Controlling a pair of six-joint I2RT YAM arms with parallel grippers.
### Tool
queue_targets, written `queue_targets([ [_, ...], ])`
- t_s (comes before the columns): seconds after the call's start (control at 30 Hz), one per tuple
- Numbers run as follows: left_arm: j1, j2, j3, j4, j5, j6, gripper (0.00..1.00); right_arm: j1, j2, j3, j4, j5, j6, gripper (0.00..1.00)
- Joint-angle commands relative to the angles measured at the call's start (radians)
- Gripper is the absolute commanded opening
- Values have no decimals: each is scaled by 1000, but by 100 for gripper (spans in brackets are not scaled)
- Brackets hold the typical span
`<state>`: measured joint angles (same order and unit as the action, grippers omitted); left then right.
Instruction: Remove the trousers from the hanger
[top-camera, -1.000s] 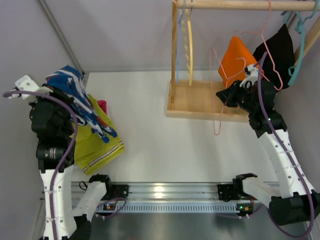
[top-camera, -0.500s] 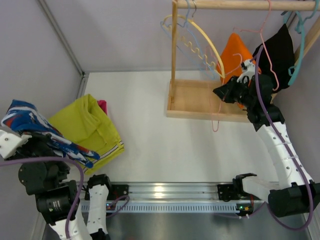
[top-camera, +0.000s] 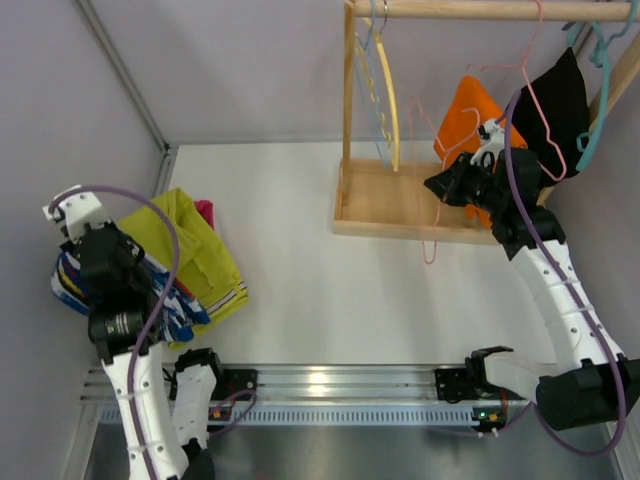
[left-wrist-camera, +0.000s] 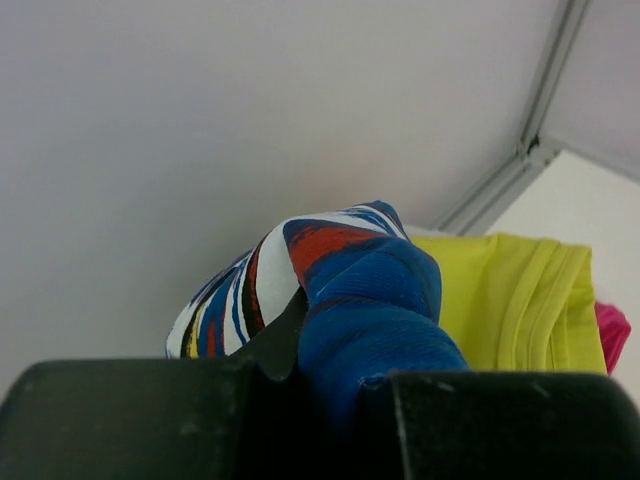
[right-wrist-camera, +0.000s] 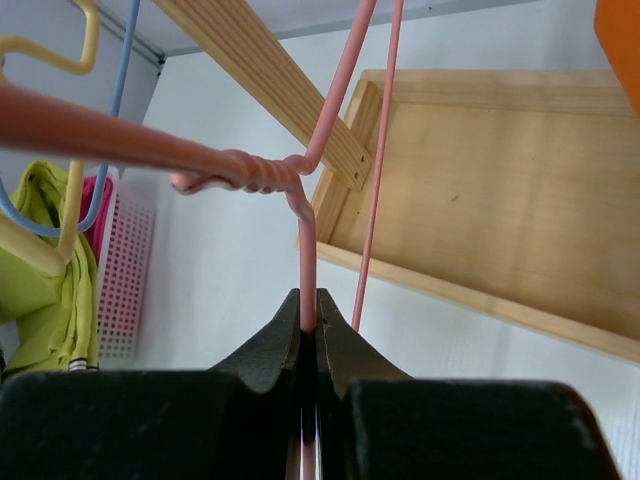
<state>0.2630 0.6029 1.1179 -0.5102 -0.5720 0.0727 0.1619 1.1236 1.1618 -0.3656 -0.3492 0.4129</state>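
The trousers (top-camera: 178, 308) (left-wrist-camera: 365, 290), patterned blue, white and red, are bunched up at the table's left edge, off the hanger and beside a yellow-green garment. My left gripper (top-camera: 118, 292) (left-wrist-camera: 325, 385) is shut on the trousers' blue fold. The pink wire hanger (top-camera: 431, 215) (right-wrist-camera: 305, 240) hangs bare in front of the wooden rack. My right gripper (top-camera: 447, 186) (right-wrist-camera: 308, 325) is shut on its wire just below the twisted neck.
A yellow-green garment (top-camera: 200, 255) (left-wrist-camera: 510, 300) lies over a pink basket (top-camera: 205, 212) (right-wrist-camera: 120, 270) at the left. The wooden rack's base (top-camera: 395, 200) and rod (top-camera: 470, 9) stand at the back right. On the rod hang yellow and blue hangers (top-camera: 388, 90), an orange garment (top-camera: 468, 115), a black garment (top-camera: 555, 100) and a teal hanger (top-camera: 597, 110).
My left arm swung the trousers from high at the left down to the table's left edge by the yellow-green garment. The yellow and blue hangers swayed on the rod. The right gripper barely moved.
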Motion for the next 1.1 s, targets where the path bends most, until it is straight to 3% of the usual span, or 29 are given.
queue_targets([
  [0.0,4,109,-7,98,75,-65,0,14,-8,71,30,21,1,0],
  [0.2,4,308,-70,223,208,-168,0,13,-15,105,-9,41,1,0],
  [0.37,4,503,-84,226,262,-231,0,11,-27,133,-36,49,7,0],
  [0.6,4,558,-99,205,383,-297,41,10,-41,164,-67,50,0,0],
  [0.87,2,428,-12,95,455,-245,91,10,-58,185,-116,58,26,0],
  [0.93,2,370,8,90,501,-231,98,10,-56,190,-140,50,62,0],
  [1.07,1,308,43,90,537,-186,99,10,-39,216,-162,56,115,0],
])
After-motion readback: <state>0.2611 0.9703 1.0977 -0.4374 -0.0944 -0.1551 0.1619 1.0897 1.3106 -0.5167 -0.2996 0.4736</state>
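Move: The left hand, with the patterned trousers still gripped and hanging from it, is high over the near part of the yellow pile in the basket. The pile's middle lies about 10 cm ahead, 3 cm to the right and some 28 cm below. The magenta cloth peeks out 10 cm beyond that middle and 6 cm farther right; the striped yellow cuff is 12 cm nearer and 6 cm right of it. From the right hand, the pile is roughly 52 cm left, 7 cm back, 21 cm down. Keeping its pinch on the trousers, the left hand swings forward and down about 17 cm each way over the yellow pile, tipping and rolling, then opens wide and lets go. It backs off upward some 8 cm, drifting right and slightly back. The right hand keeps hold of the empty pink hanger and raises it about 5 cm. ##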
